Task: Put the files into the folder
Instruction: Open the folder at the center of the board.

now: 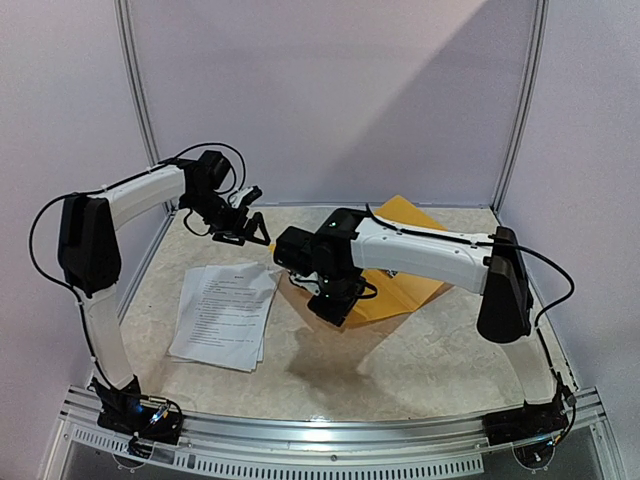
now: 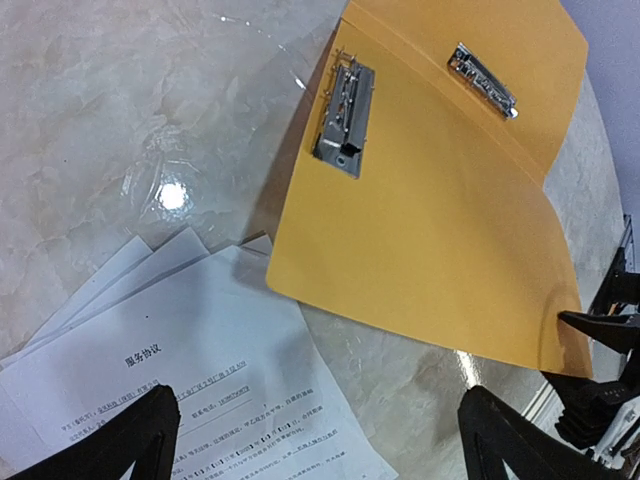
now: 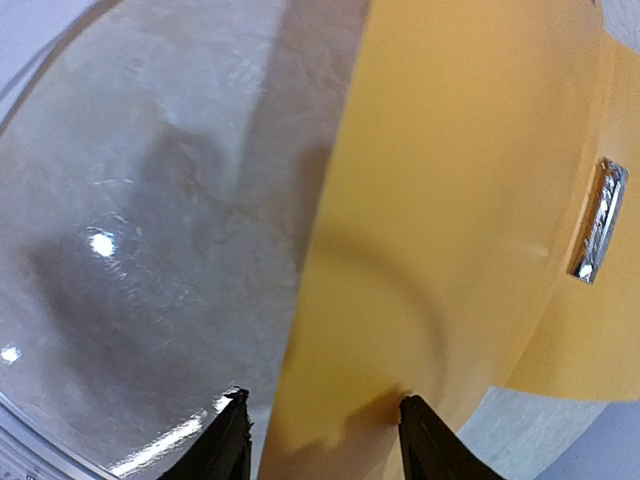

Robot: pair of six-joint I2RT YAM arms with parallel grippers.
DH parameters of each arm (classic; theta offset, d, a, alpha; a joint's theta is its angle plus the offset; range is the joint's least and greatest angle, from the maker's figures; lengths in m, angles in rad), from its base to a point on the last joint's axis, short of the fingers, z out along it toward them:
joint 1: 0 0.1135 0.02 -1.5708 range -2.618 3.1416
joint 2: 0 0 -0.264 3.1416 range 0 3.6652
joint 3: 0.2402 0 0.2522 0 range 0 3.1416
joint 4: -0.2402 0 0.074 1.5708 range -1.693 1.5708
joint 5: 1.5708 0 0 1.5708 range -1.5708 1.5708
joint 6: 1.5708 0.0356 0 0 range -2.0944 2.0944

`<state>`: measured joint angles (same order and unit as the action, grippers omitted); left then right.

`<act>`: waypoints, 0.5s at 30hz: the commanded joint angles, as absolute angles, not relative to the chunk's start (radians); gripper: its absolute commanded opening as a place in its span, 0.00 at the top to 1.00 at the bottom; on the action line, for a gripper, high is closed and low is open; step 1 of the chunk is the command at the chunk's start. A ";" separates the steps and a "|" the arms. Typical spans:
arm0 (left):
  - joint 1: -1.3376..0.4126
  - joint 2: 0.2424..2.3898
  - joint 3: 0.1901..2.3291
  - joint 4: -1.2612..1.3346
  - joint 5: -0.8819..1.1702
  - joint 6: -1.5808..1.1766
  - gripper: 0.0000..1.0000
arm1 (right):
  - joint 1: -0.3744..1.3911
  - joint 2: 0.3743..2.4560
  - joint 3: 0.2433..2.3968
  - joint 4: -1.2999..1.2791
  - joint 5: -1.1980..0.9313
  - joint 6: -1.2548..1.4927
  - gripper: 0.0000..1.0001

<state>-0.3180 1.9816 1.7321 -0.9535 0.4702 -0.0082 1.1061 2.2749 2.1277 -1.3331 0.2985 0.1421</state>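
Note:
The files (image 1: 225, 315) lie in a loose stack of white printed sheets on the left of the table, and the left wrist view shows their top corner (image 2: 230, 350). The orange-yellow folder (image 1: 405, 213) lies open at the back middle, its metal clip (image 2: 345, 115) showing inside. My left gripper (image 1: 245, 228) hovers open above the gap between files and folder (image 2: 440, 200), with nothing between its fingers. My right gripper (image 1: 335, 298) is raised at the folder's near left edge. In the right wrist view its jaws (image 3: 325, 440) stand apart, with the folder's cover (image 3: 450, 200) running between them, ungripped.
The marble-patterned tabletop (image 1: 400, 360) is ringed by white booth walls and poles (image 1: 140, 110). A metal rail (image 1: 330, 440) runs along the near edge between the arm bases. A second metal clip (image 2: 483, 80) sits on the folder's far flap.

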 commanded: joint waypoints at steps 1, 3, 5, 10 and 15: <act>-0.301 1.983 1.710 -0.929 0.490 -0.026 0.00 | 1.105 2.251 2.097 -1.206 0.138 0.150 0.43; -0.300 1.982 1.692 -0.921 0.488 -0.029 0.00 | 1.106 2.246 2.072 -1.161 0.121 0.137 0.36; -0.301 1.983 1.672 -0.910 0.486 -0.032 0.01 | 1.104 2.243 2.051 -1.126 0.092 0.115 0.32; -0.307 2.004 1.614 -0.882 0.463 -0.058 0.00 | 1.067 2.233 2.030 -1.064 0.042 0.105 0.30; -0.323 2.041 1.611 -0.874 0.468 -0.076 0.00 | 0.994 2.164 2.013 -0.995 -0.071 0.125 0.30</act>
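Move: The right hand is at the opened folder cover's near corner, which sits between its half-parted fingers. The cover's middle lies about 16 cm ahead, 2 cm to the right and 6 cm lower. The folder's other half lies some 24 cm ahead and 18 cm right, and the papers 8 cm ahead and 26 cm left, about 10 cm down. From the left hand, the cover is level and about 22 cm right, the papers 8 cm back and 7 cm left, 14 cm below. Sliding left about 4 cm and sinking some 2 cm, the right hand opens its fingers further and comes free of the cover's near corner, tilting about 15 degrees so that its fingertips swing leftward. The left hand, fingers wide open, comes down about 4 cm above the papers beside the cover, easing slightly back. ##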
